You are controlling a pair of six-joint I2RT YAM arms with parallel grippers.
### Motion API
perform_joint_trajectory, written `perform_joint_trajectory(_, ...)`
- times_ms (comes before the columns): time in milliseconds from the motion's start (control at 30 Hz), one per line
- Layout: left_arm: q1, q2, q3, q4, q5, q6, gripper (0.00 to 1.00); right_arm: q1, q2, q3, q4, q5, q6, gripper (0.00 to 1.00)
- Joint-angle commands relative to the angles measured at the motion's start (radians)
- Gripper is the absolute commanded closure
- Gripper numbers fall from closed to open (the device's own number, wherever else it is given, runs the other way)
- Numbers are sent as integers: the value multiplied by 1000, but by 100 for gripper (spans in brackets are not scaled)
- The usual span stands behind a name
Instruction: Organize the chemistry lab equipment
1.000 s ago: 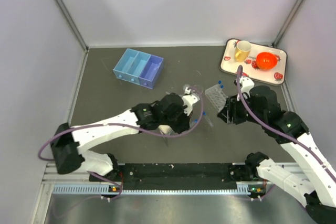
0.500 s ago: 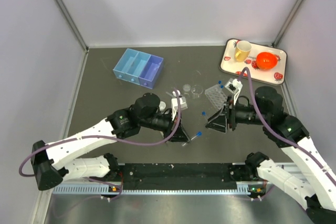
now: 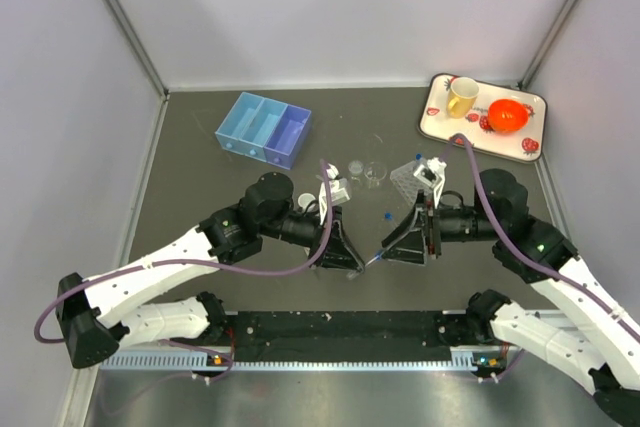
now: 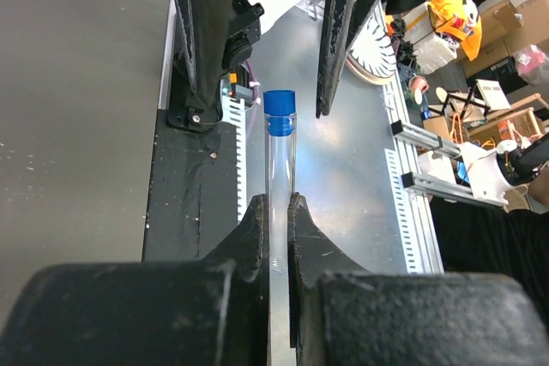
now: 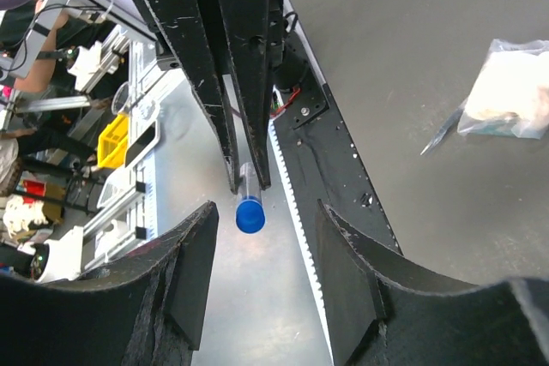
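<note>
My left gripper (image 4: 275,212) is shut on a clear blue-capped tube (image 4: 279,156), which sticks out ahead of the jaws, cap forward. In the top view the left gripper (image 3: 355,262) points right and the tube (image 3: 376,258) reaches toward my right gripper (image 3: 390,247). The right gripper (image 5: 266,212) stands open, facing the left one, and the tube's blue cap (image 5: 250,214) hangs between its fingers without touching them. Behind them stand the clear tube rack (image 3: 408,179) and two tiny beakers (image 3: 356,167). Another blue-capped tube (image 3: 386,215) lies loose on the table. The blue three-compartment tray (image 3: 263,129) is at the back left.
A small bag of white material (image 5: 510,92) lies on the dark table. The white strawberry-patterned tray (image 3: 432,127) at the back right holds a yellow mug (image 3: 461,97) and an orange bowl (image 3: 508,115). Grey walls close in the table on three sides.
My left arm has drawn back and turned right, carrying the tube. My right gripper has swung left to face it, and its fingers now flank the cap.
</note>
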Motion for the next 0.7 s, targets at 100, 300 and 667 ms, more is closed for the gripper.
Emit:
perform_joint_trajectory(100,4,-8,-9,85,43,-17,100,101,23,-3,90,53,24,51)
perform_joint_trajectory(300,6,-17,-12,77,34,-11,100,124,34,-5,116,65,38,64)
perform_joint_trajectory(667,6,-15,5,-21,-61,41,1,130,41,14,84,172,32,100)
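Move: The left fingers hold a test tube, its blue cap towards the right hand, some 6 cm to the left hand's right and 2 cm ahead. From the right hand's half-open fingers that cap is just 2 cm left, 1 cm back and about level. Some 22 cm below the right hand, another loose tube lies about 7 cm ahead and 4 cm right, and the tube rack about 17 cm ahead and 8 cm right. The right fingers shut on the blue cap end of the tube after the right hand edges about 2 cm left towards the left gripper and 1 cm back, its wrist barely turning. The left hand stays put with its grip closed until the right one has shut, then opens wide and lets go of the tube's lower end. ##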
